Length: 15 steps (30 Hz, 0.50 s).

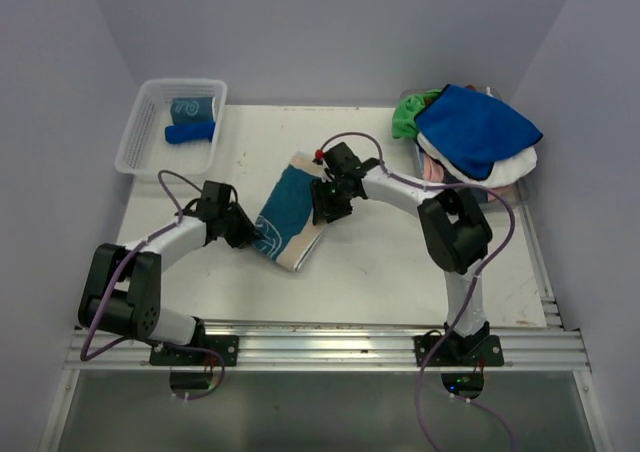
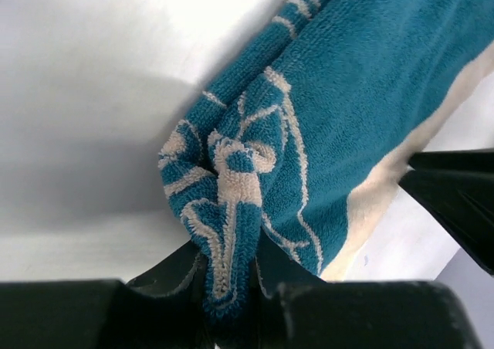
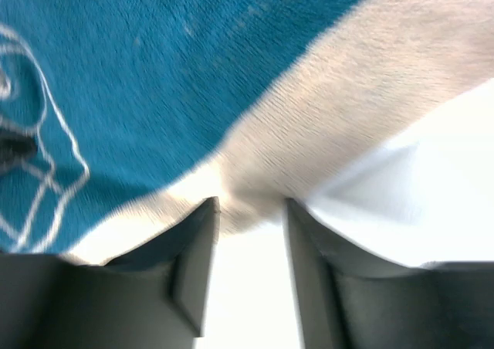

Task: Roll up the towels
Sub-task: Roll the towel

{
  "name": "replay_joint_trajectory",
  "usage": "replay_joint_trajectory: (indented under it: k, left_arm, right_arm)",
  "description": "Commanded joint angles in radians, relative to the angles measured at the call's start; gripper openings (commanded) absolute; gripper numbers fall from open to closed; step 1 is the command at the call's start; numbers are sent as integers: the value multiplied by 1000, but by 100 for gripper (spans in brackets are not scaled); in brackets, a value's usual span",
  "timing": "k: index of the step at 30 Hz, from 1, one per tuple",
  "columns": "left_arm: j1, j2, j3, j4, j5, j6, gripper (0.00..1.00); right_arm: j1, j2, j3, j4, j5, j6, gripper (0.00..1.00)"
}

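A teal and beige towel point(image 1: 290, 210) with white swirls lies partly folded in the middle of the table. My left gripper point(image 1: 250, 234) is at its near left corner. In the left wrist view the left gripper point(image 2: 231, 291) is shut on a bunched fold of that towel point(image 2: 355, 94). My right gripper point(image 1: 325, 207) is at the towel's right edge. In the right wrist view the right gripper point(image 3: 251, 206) stands open, the towel's beige border point(image 3: 347, 110) just reaching its fingertips, with bare table showing in the gap. More towels are piled at the back right, a royal blue one point(image 1: 475, 127) on top.
A white plastic basket point(image 1: 140, 142) at the back left holds a rolled teal towel point(image 1: 192, 106) and a rolled blue one point(image 1: 190, 132). Green point(image 1: 408, 117), white point(image 1: 510, 167) and pink cloth shows under the pile. Walls close in on both sides.
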Motion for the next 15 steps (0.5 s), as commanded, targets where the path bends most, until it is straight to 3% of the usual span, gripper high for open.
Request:
replay_joint_trajectory:
  k: [1,4,7,11,15]
  left_arm:
    - [8,-73,-68,-75,-24,37,18]
    - [8,-101,-91,-90,-21,46,12]
    - [8,-111,-92,-113,-33,46,10]
    - [8,-120,-92,-130,-53,46,9]
    - [8,-121,-98,-132,-55,46,8]
  right_arm:
    - [39,-192,-105,20,-12,-83,50]
    - [129,-300,-211,86,38,-158,66]
    - [262,-359,-275,138,176,-247,72]
    - [437,-354,-295,209,359,-330,74]
    - [534,-294,-308,320,515,-395,75]
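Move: The right fingertips are still at the tan right edge of the folded towel. The towel's near tan corner lies about 13 cm back and 6 cm left of them, some 2 cm lower. The blue corner pinched by the left hand is roughly 6 cm back and 15 cm left of the right hand, and the towel's far end about 12 cm ahead and 3 cm left. From the left hand the near corner is some 8 cm back and 10 cm right. Back by about 15 cm, then increasingly left by some 8 cm net, the right hand rises about 6 cm off the towel's right edge and opens wide, coming over the near tan corner. Its wrist twists some 30 degrees counter-clockwise as the fingertips swing forward. The left hand keeps pinching the blue corner and drags it back about 4 cm, slightly left and lower, then slows nearly to a stop. ##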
